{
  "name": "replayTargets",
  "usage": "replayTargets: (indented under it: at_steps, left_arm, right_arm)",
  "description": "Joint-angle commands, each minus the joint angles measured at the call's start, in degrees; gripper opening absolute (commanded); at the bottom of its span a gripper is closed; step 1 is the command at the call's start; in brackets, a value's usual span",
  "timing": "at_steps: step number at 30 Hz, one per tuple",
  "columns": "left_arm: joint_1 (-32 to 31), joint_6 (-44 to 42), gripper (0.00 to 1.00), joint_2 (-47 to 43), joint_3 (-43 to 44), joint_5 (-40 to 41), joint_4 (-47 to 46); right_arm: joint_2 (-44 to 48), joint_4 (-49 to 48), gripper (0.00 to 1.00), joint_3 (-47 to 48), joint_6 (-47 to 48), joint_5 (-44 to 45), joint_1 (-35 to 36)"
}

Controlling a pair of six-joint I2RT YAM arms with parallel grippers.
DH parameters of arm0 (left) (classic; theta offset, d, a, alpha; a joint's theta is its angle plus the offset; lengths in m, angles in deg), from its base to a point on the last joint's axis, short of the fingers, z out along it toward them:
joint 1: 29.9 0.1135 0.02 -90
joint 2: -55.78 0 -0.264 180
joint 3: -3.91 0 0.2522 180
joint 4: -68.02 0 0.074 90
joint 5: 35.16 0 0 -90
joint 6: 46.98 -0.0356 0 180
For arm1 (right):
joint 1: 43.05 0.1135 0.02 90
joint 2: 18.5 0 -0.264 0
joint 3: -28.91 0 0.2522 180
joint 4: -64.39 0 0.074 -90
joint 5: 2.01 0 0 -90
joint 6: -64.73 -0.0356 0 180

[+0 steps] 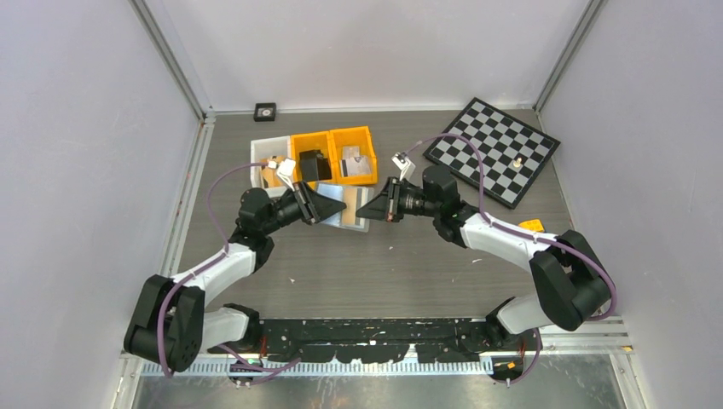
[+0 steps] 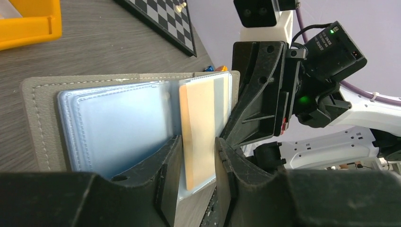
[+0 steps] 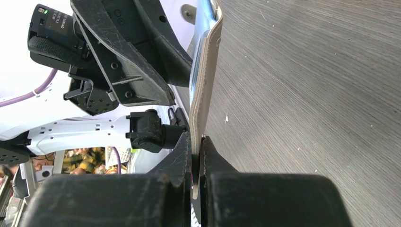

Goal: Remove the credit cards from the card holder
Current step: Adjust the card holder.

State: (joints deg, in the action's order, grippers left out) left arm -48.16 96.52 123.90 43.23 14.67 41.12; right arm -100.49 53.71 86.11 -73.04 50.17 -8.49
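Note:
The card holder [image 1: 355, 221] [image 2: 38, 123] is a grey stitched case held open between my two arms, lifted off the table. Inside it are pale blue plastic sleeves [image 2: 118, 127]. A tan credit card [image 2: 201, 123] sticks partway out of its sleeve. My left gripper [image 2: 198, 142] [image 1: 334, 206] is part open at that tan card, not yet gripping it. My right gripper [image 3: 196, 138] [image 1: 365, 210] is shut on the holder's grey edge [image 3: 204, 94] from the opposite side.
Two orange bins [image 1: 332, 153] and a white bin [image 1: 266, 152] stand just behind the grippers. A chessboard [image 1: 494, 152] with a small piece on it lies at the back right. A small orange object [image 1: 531, 225] sits by the right arm. The two grippers nearly touch.

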Motion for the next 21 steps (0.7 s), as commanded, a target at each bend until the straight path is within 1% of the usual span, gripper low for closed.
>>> replayTargets:
  at_steps: [1,7,8,9,11,12,14,16,19,21]
  left_arm:
    - [-0.2,1.0,0.34,0.9,2.4,-2.6,-3.0]
    - [-0.2,3.7,0.32,2.7,2.5,-4.3,-6.1]
    - [-0.2,4.2,0.30,3.0,2.5,-4.6,-6.8]
    - [-0.2,4.8,0.26,3.5,2.6,-5.1,-7.7]
    - [-0.2,6.7,0.12,4.4,2.5,-6.5,-10.6]
    - [-0.2,7.6,0.07,5.0,2.6,-7.3,-12.4]
    - [-0.1,9.4,0.05,5.7,2.5,-8.4,-16.0]
    - [-0.1,10.4,0.04,6.3,2.2,-8.7,-17.9]
    - [0.0,10.6,0.01,6.6,2.2,-8.7,-18.0]
    - [0.5,10.8,0.00,6.5,2.1,-8.7,-18.0]
  right_arm:
    - [1.5,-8.1,0.00,1.4,-2.3,-4.1,0.1]
    - [1.8,-11.0,0.00,0.5,-3.7,-5.0,0.0]
    - [1.9,-11.4,0.00,0.4,-3.8,-5.2,0.1]
    - [1.9,-11.6,0.01,0.4,-3.9,-5.2,0.0]
    - [1.9,-11.8,0.01,0.4,-4.1,-5.1,0.1]
    - [1.9,-11.8,0.00,0.4,-4.0,-4.9,0.1]
    - [1.8,-11.1,0.01,0.4,-3.8,-4.3,0.0]
    - [1.8,-9.8,0.00,0.7,-3.2,-3.7,0.0]
    - [1.7,-8.9,0.04,0.7,-3.0,-2.8,-0.4]
    - [1.9,-7.7,0.04,0.6,-2.8,-1.7,-1.0]
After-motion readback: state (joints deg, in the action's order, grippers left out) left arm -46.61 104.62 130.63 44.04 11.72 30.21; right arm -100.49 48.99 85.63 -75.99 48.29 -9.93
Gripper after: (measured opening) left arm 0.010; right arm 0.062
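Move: The open card holder, already pinched at its right end by the right hand, has its middle practically at the left hand's open fingertips, about 1 cm to the right and 1 cm below. Its cards sit some 2 cm to the right of the left hand, level ahead. From the right hand the holder's middle is about 4 cm left and 1 cm ahead. The orange box with papers lies on the table about 18 cm ahead of the left hand, 2 cm right and 13 cm below. The card holder stays pinched at its right end by the right hand, which lifts it some 1.5 cm. Meanwhile the left fingers, standing about a third open over its inner face by the cards' edge, draw shut there; the left hand creeps about 1 cm forward and slightly up, rolling some 5 degrees so its left side dips. ##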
